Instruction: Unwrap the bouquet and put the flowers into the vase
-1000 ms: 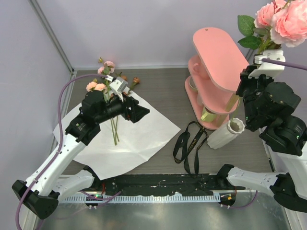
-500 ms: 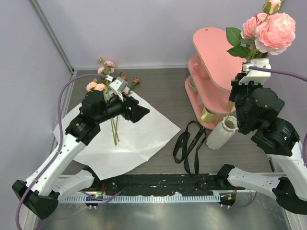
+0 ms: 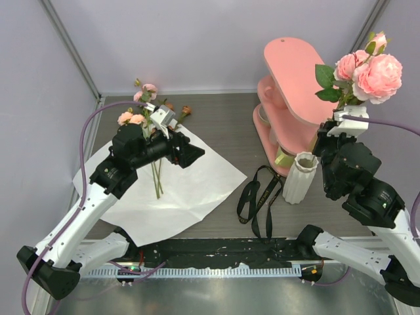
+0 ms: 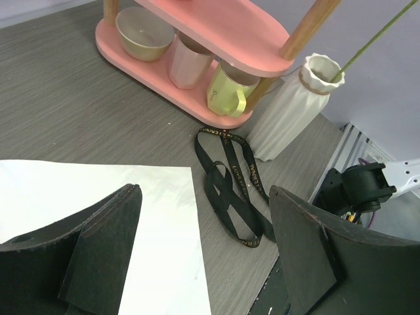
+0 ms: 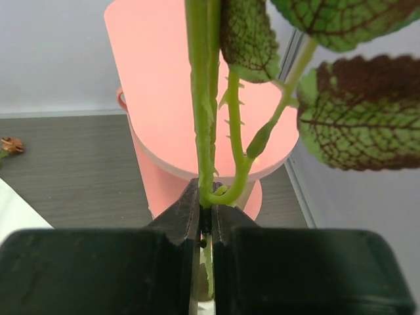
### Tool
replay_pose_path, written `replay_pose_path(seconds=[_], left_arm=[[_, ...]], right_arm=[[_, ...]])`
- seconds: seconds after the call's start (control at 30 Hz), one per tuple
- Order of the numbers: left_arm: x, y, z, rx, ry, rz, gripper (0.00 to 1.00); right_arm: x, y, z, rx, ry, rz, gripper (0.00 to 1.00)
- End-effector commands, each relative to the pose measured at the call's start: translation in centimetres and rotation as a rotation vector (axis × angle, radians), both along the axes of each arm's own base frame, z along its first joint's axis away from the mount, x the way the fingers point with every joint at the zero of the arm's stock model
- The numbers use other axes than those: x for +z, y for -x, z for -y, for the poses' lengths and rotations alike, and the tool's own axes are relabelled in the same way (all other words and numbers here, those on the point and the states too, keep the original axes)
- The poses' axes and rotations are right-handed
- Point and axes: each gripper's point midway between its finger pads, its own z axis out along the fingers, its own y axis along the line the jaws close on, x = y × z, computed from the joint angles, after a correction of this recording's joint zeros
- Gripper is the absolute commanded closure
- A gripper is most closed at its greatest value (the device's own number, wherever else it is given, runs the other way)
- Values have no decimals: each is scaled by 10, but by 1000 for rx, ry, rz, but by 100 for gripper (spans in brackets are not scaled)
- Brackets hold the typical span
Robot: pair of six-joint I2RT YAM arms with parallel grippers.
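Note:
My right gripper (image 3: pixel 339 113) is shut on the green stem (image 5: pixel 202 98) of a spray of pink roses (image 3: pixel 369 68), held up at the right beside the pink shelf. The stem's lower end (image 4: pixel 375 41) slants down into the mouth of the white ribbed vase (image 3: pixel 298 178), which stands upright on the table. The rest of the flowers (image 3: pixel 156 172) lie on the flattened white paper (image 3: pixel 190 190) at the left, heads towards the back. My left gripper (image 3: pixel 188 155) hangs open over that paper (image 4: pixel 98 190), with nothing between its fingers (image 4: pixel 105 230).
The black ribbon (image 3: pixel 259 197) lies loose on the table between the paper and the vase. A pink two-tier oval shelf (image 3: pixel 295 79) stands behind the vase, with a bowl and cups (image 4: pixel 226 92) on its lower tier. Walls close in at the back and left.
My right gripper has come down and to the left with the roses. The vase, lying tilted a second ago, now stands upright.

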Motion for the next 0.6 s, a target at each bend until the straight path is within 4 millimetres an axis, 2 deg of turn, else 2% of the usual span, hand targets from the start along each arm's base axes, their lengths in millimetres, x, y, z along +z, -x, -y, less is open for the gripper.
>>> replay_pose_path(seconds=[0.0, 0.33, 0.57], left_arm=[[13, -2, 0, 0, 8, 47, 18], [11, -3, 1, 0, 5, 42, 18], [11, -3, 0, 3, 2, 40, 17]], right_arm=[[-1, -1, -1, -17, -81, 43, 99], [-32, 11, 16, -56, -116, 35, 99], [-55, 11, 10, -39, -170, 23, 99]])
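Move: The pink flower's stem, held in the right hand, already dips into the white vase. The vase's middle is about 30 cm below that hand, 2 cm ahead and level sideways. From the hand, the pink shelf's middle is 28 cm straight ahead and 25 cm down, the yellow mug 17 cm ahead and 3 cm left, the lanyard 12 cm left and 1 cm back. The vase is some 34 cm to the left hand's right, level fore and aft, 20 cm lower. Downward goes the right hand, about 5 cm, feeding the held stem deeper into the vase; after the first half of this descent it also eases back and to its right by 1.5 cm each way, away from the shelf. The shut fingers keep their pinch on the stem, pointing forward, with only a slight roll of about 5 degrees that raises the hand's left side. ##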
